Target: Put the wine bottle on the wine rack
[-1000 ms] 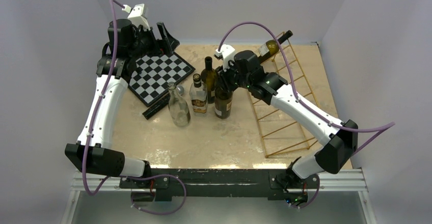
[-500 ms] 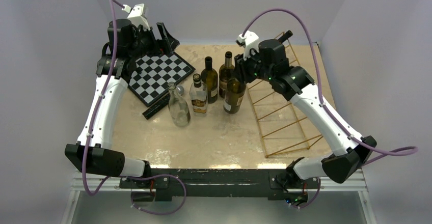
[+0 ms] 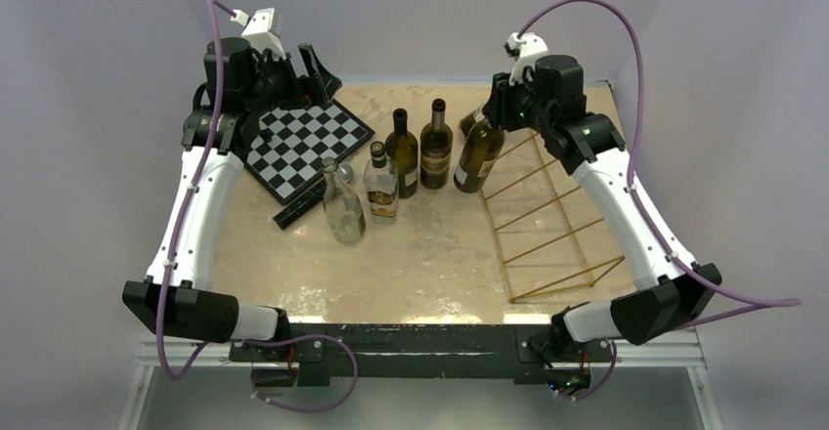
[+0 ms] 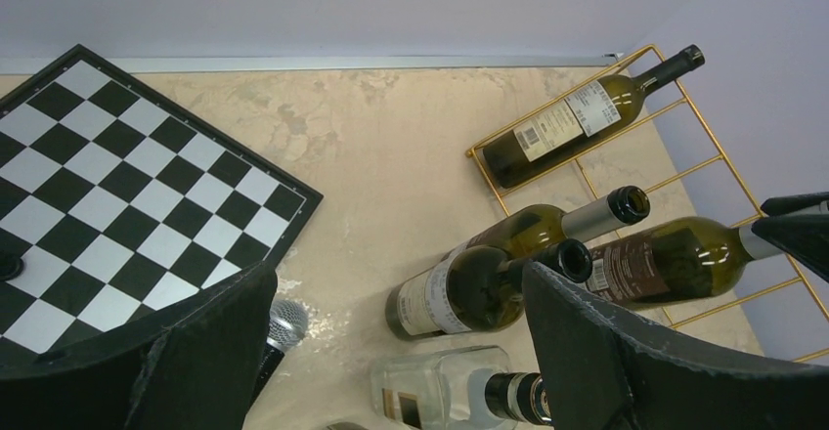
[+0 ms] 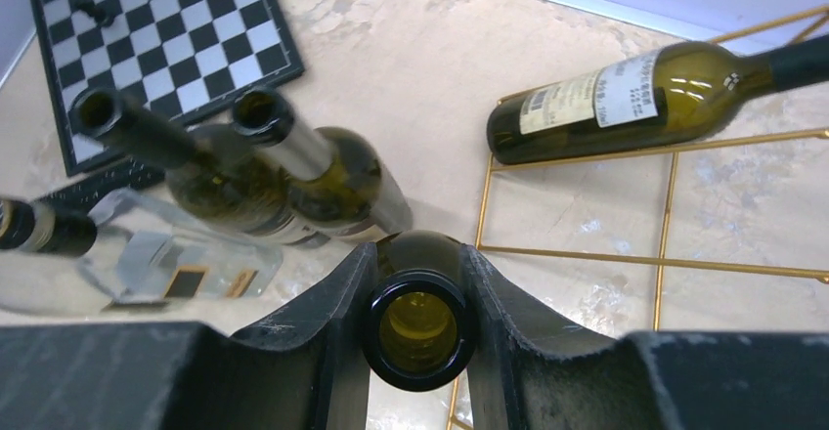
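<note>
My right gripper (image 3: 504, 107) is shut on the neck of a dark green wine bottle (image 3: 479, 159). The bottle hangs tilted, its base over the near-left edge of the gold wine rack (image 3: 547, 227). In the right wrist view both fingers (image 5: 337, 298) press the neck just under the open mouth of the wine bottle (image 5: 418, 252), with rack rods (image 5: 665, 205) below. Another green bottle (image 5: 626, 98) lies in the rack's far slot. My left gripper (image 3: 318, 73) hovers open over the chessboard's far corner, holding nothing.
A black-and-white chessboard (image 3: 303, 142) lies at the back left. Two dark bottles (image 3: 402, 156) (image 3: 436, 149) stand mid-table, with two clear glass bottles (image 3: 381, 186) (image 3: 343, 207) in front. A black microphone (image 3: 298, 205) lies by the board.
The right arm has lifted the wine bottle out of the group of standing bottles and carried it right and back to the rack's edge, tilting it. The left arm has not moved.
</note>
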Controlling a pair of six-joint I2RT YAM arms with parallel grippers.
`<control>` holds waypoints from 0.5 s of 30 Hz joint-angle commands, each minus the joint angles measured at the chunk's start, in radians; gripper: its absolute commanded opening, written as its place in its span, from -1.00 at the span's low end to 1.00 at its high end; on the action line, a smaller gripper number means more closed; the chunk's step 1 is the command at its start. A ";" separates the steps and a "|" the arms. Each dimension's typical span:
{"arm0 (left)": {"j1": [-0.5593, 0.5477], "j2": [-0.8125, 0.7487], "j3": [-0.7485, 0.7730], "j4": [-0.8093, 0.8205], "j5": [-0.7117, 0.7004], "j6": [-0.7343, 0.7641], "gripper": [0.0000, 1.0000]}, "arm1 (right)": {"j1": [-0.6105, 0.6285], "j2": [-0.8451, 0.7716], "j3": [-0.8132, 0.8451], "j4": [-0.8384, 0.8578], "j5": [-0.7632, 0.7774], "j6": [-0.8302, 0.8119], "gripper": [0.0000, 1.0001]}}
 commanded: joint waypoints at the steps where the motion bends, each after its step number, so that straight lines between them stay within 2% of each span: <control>1: 0.002 -0.045 0.019 0.010 -0.033 0.021 0.98 | -0.103 0.009 0.068 0.204 -0.074 0.095 -1.00; 4: 0.002 -0.051 0.016 0.005 -0.039 0.026 0.99 | -0.151 0.046 0.089 0.232 -0.121 0.126 -1.00; 15: 0.002 -0.067 -0.007 -0.006 -0.055 0.030 0.98 | -0.235 0.224 0.233 0.238 -0.140 0.176 -1.00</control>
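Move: Ahead and to the right of the right hand, which already holds a wine bottle by its neck, the free slot of the wine rack next to the racked bottle lies about 11 cm farther out, 9 cm right and 22 cm lower. The racked bottle is some 18 cm ahead and 7 cm right, as low; a standing wine bottle is about 15 cm left, level with the hand. From the left hand, the slot is roughly 8 cm ahead and 52 cm right, 25 cm below. Carrying the held wine bottle towards the free slot beside the racked bottle, the right hand sweeps forward about 8.5 cm and some 5 cm to the right at nearly constant height, the sideways part dying out towards the end. The wrist turns about 10 degrees clockwise and rolls its left side up about as much; the fingers keep their grip on the neck. ##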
